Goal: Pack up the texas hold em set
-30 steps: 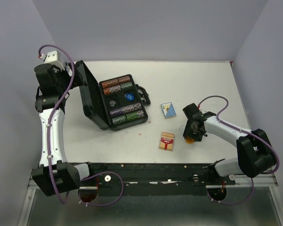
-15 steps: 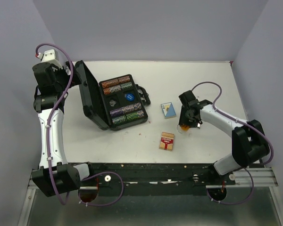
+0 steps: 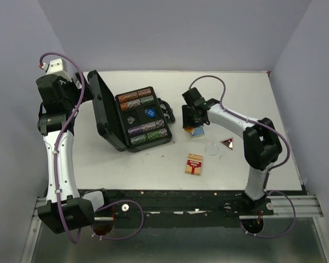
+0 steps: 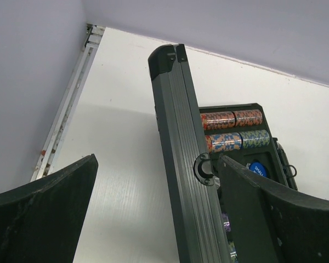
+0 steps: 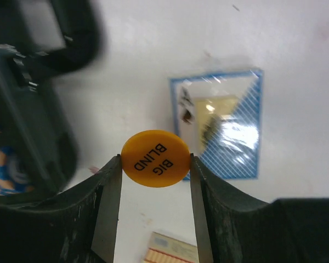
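The black case [image 3: 144,118] of the texas hold em set lies open with rows of chips [image 3: 137,99] and a blue button [image 3: 150,113] inside. Its lid [image 3: 102,109] stands upright. My left gripper [image 3: 81,94] is open and straddles the lid's edge [image 4: 187,164], fingers apart on both sides. My right gripper [image 3: 192,119] is shut on an orange "BIG BLIND" button [image 5: 155,158], held by its rim above the blue card deck [image 5: 225,126], just right of the case. The red card deck [image 3: 194,164] lies on the table nearer the front. A clear button [image 3: 212,148] lies right of it.
A small red triangular piece [image 3: 227,143] lies beside the clear button. The case handle [image 3: 167,107] juts toward the right gripper. Grey walls close in the table at the back and sides.
The right arm has swung from the front right up and left toward the case, carrying the orange button. The left arm has hardly moved.
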Robot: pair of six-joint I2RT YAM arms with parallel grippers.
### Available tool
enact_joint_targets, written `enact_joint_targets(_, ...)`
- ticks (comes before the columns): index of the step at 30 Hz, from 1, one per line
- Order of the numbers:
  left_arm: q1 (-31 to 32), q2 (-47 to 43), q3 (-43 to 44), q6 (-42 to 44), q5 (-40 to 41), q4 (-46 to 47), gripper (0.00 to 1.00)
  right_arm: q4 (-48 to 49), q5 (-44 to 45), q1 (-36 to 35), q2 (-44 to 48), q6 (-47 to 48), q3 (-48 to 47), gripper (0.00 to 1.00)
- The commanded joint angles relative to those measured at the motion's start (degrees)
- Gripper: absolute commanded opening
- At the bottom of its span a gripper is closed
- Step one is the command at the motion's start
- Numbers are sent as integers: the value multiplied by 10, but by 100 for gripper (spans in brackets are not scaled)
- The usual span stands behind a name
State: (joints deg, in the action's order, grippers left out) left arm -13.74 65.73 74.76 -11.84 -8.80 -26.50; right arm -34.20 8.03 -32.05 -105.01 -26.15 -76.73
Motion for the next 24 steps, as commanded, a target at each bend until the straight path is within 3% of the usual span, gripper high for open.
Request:
enact_joint_targets(1, 3, -17, -3, 12, 17, -19, 99, -1, -33, -47, -87, 48, -140, 41)
enact_joint_targets(10, 3, -32, -8, 28, 15, -26, 99, -39, -64, -116, -231, 56, -373, 41)
enact_joint_targets(18, 3, -41, -22, 34, 12, -25, 99, -69, -76, -137, -349, 60, -563, 41)
enact_joint_targets(24, 3, -41, -29, 30, 5, -24, 99, -57, -120, -146, -385, 55, -591, 40)
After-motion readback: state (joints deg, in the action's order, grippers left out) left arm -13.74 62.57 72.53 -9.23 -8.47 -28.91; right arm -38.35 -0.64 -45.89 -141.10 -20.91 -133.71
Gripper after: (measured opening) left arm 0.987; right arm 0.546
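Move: The small blind chip, in the open case's right middle compartment where the held big blind chip is being taken, lies about 20 cm left of the right hand, 9 cm ahead and 3 cm below. The case handle is some 13 cm left and 9 cm ahead; the compartment with the plastic bag sits 9 cm left of the blue chip and 3 cm nearer. The blue card deck is almost under the hand, 2 cm right, 1 cm ahead. From the left hand, the small blind chip is about 26 cm right, 9 cm ahead and 30 cm below. The big blind chip, still pinched in the right fingers, sweeps quickly left about 24 cm and some 7 cm forward, away from the blue card deck and in over the case towards its middle compartments. The right hand rises about 4.5 cm on the way, turns counter-clockwise by some 25 degrees, then slows and sinks a centimetre, keeping its grip. ##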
